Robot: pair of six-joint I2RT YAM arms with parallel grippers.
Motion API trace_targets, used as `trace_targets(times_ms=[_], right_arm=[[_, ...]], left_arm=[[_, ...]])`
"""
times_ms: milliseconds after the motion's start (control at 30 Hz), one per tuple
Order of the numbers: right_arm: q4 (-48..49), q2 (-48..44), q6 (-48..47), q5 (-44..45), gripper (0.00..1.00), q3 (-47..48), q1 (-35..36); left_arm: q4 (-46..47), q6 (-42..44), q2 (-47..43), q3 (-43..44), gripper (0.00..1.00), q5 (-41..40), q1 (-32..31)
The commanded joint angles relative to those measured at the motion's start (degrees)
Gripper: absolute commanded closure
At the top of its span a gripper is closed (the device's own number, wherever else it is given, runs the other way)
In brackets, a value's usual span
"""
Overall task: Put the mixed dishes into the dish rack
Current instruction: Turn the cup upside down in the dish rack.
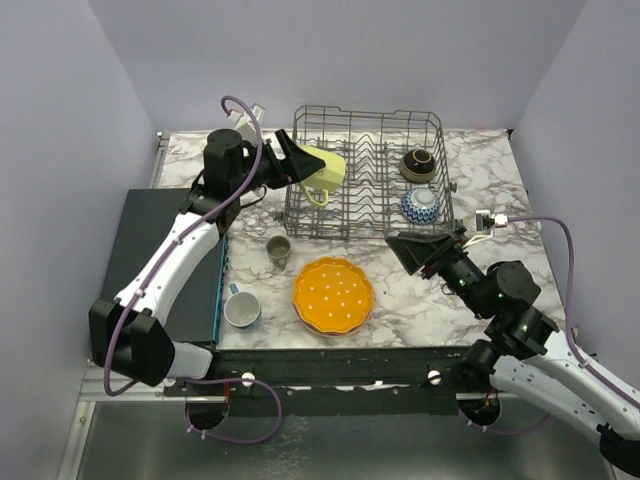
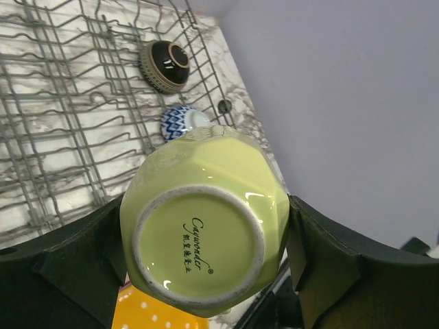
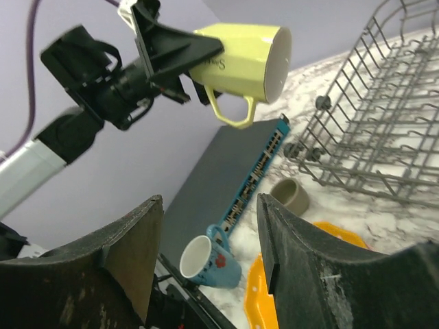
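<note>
My left gripper point(image 1: 303, 166) is shut on a yellow mug point(image 1: 323, 168), gripping its body near the base. It holds the mug on its side, handle down, above the left end of the dish rack point(image 1: 368, 110). In the left wrist view the mug's base point(image 2: 199, 243) fills the space between both fingers. A brown bowl point(image 1: 417, 164) and a blue patterned bowl point(image 1: 421, 205) sit in the rack's right end. An orange dotted plate point(image 1: 333, 294), a blue mug point(image 1: 241, 308) and a small grey cup point(image 1: 278, 249) rest on the marble. My right gripper point(image 1: 405, 245) hovers open and empty by the rack's front right corner.
A dark flat mat point(image 1: 165, 260) with a blue edge lies left of the marble top. Purple walls close in the left, back and right. In the right wrist view the blue mug point(image 3: 209, 260) stands upright near the table's front edge, with the grey cup point(image 3: 289, 195) beyond it.
</note>
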Motion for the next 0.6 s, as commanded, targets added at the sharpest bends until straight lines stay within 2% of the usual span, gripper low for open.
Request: trace_targets(times_ms=[0,300,567], right_arm=[[-9.26,-1.79,-2.34,2.61,0.38,0.96,0.24],[-15.71,-3.71,-3.90,3.48,0.37,1.62,0.24],[-19.32,-4.78,-4.30,1.83,0.37,2.49,0.24]], left_arm=[[0.03,5.72,4.60,8.12,1.00,-5.87,-1.04],[-5.39,14.67,17.94,21.00,1.00,-18.43,-6.71],[-9.46,20.59,30.26,33.39,1.00,-29.88,-9.19]])
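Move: In the left hand is the yellow-green cup. Its likely place, the free wires left of the middle of the dish rack, lies about 14 cm ahead, 6 cm to the right and some 24 cm below. From this hand the black bowl in the rack stands roughly 18 cm ahead and 24 cm right, the blue-white bowl 8 cm ahead and 24 cm right. From the empty right hand that place is about 30 cm ahead, 9 cm left and well below. Carrying the cup on over the dish rack, the left hand travels about 10 cm forward, drifting some 5 cm right and sinking as much, the descent quickening late. The wrist tips the fingers some 15 degrees further down, turning the cup's mouth towards the wires; the pads keep their hold on its sides. The empty right hand sinks about 5 cm, easing slightly right, its fingers still apart. ##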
